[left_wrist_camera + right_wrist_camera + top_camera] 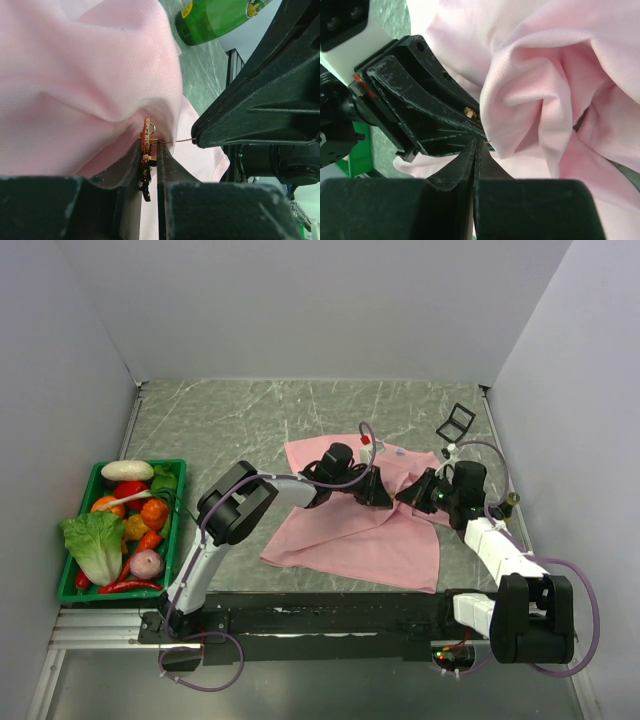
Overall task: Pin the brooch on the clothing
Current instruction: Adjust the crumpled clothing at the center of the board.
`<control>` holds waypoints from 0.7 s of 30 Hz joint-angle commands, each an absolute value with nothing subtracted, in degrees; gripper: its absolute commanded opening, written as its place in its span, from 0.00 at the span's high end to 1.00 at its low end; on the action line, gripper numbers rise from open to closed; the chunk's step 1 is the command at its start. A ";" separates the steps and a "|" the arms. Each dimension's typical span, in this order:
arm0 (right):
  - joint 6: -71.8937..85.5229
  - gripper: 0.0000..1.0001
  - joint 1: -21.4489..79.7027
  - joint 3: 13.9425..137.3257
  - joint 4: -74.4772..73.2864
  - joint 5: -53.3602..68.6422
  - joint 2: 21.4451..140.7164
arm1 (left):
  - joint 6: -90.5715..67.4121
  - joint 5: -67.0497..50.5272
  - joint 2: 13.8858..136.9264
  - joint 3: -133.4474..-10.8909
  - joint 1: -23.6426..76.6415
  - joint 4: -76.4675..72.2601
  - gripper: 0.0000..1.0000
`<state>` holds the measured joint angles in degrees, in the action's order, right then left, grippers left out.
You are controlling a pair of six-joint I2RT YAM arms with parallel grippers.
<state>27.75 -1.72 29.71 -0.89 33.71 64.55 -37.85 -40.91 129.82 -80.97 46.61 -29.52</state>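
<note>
The clothing (350, 535), a pale pink T-shirt, lies rumpled on the grey marbled table, and both grippers meet over its upper right part. My left gripper (150, 142) is shut on the brooch (146, 135), a tiny orange-red and gold piece standing edge-on between the fingers against a fold of the clothing (75, 75). Its thin gold pin runs right through the fabric edge to my right gripper (197, 139). In the right wrist view my right gripper (481, 144) is shut, with the pin's tip at its fingertips. A gold bit of the brooch (470, 113) peeks from behind the left fingers (430, 115).
A green basket (135, 464) of toy vegetables stands at the table's left edge. A small black frame (455, 422) sits at the back right. A green bottle (215, 17) stands by the right edge, close behind the right arm. Walls close in three sides.
</note>
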 commanded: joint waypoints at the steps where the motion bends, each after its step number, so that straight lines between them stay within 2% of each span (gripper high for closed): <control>1: 28.74 1.00 -0.35 29.70 1.93 33.75 64.42 | -36.47 -43.68 126.91 -80.69 47.55 -33.84 0.92; 4: 27.86 1.00 -0.26 31.02 -1.12 32.00 63.20 | -37.18 -43.51 126.74 -79.72 47.11 -34.71 0.92; 5: 26.99 0.96 -0.26 31.63 -2.62 31.38 62.76 | -37.44 -43.51 126.74 -79.54 47.02 -34.98 0.92; 7: 25.93 0.84 -0.35 32.95 -6.39 29.10 60.75 | -38.23 -43.68 126.74 -78.93 46.50 -35.85 0.92; 8: 25.67 0.72 -0.35 33.31 -7.37 28.57 59.95 | -38.58 -44.12 126.83 -78.84 46.32 -36.90 0.92; 9: 25.49 0.67 -0.35 33.66 -8.17 28.13 59.16 | -39.45 -44.47 127.00 -78.92 46.06 -37.35 0.92; 11: 25.49 0.56 -0.44 34.28 -10.36 27.07 56.61 | -40.16 -45.34 127.70 -79.36 46.05 -38.40 0.92; 14: 26.19 0.46 -1.14 34.63 -13.52 24.97 53.62 | -42.09 -45.96 128.23 -79.10 45.97 -40.60 0.92; 21: 28.12 0.43 -6.41 31.39 -14.60 23.64 49.39 | -45.52 -47.28 129.20 -79.19 45.79 -44.73 0.92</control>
<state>26.87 -3.60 32.21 -13.67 25.15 50.68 -43.03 -44.93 129.84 -78.94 45.82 -38.89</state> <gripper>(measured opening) 0.575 0.167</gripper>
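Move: The bunched fold of the clothing has its middle about 4 cm ahead of the right fingertips, 1 cm left and slightly below; from the left fingertips it lies some 4 cm ahead and 3 cm right. The right fingers are shut on the pin's tip, with the brooch body about 3 cm to their left, still clamped between the left fingers. The open black box sits roughly 18 cm ahead of the right hand, 14 cm right and 8 cm below. Open the right gripper to a little over half and let go of the pin's tip, then draw it up about 4 cm and off to the right some 3 cm, easing slightly back and turning about 10 degrees clockwise. Keep the left gripper shut on the brooch, dipping a touch before lifting it about 2 cm. ##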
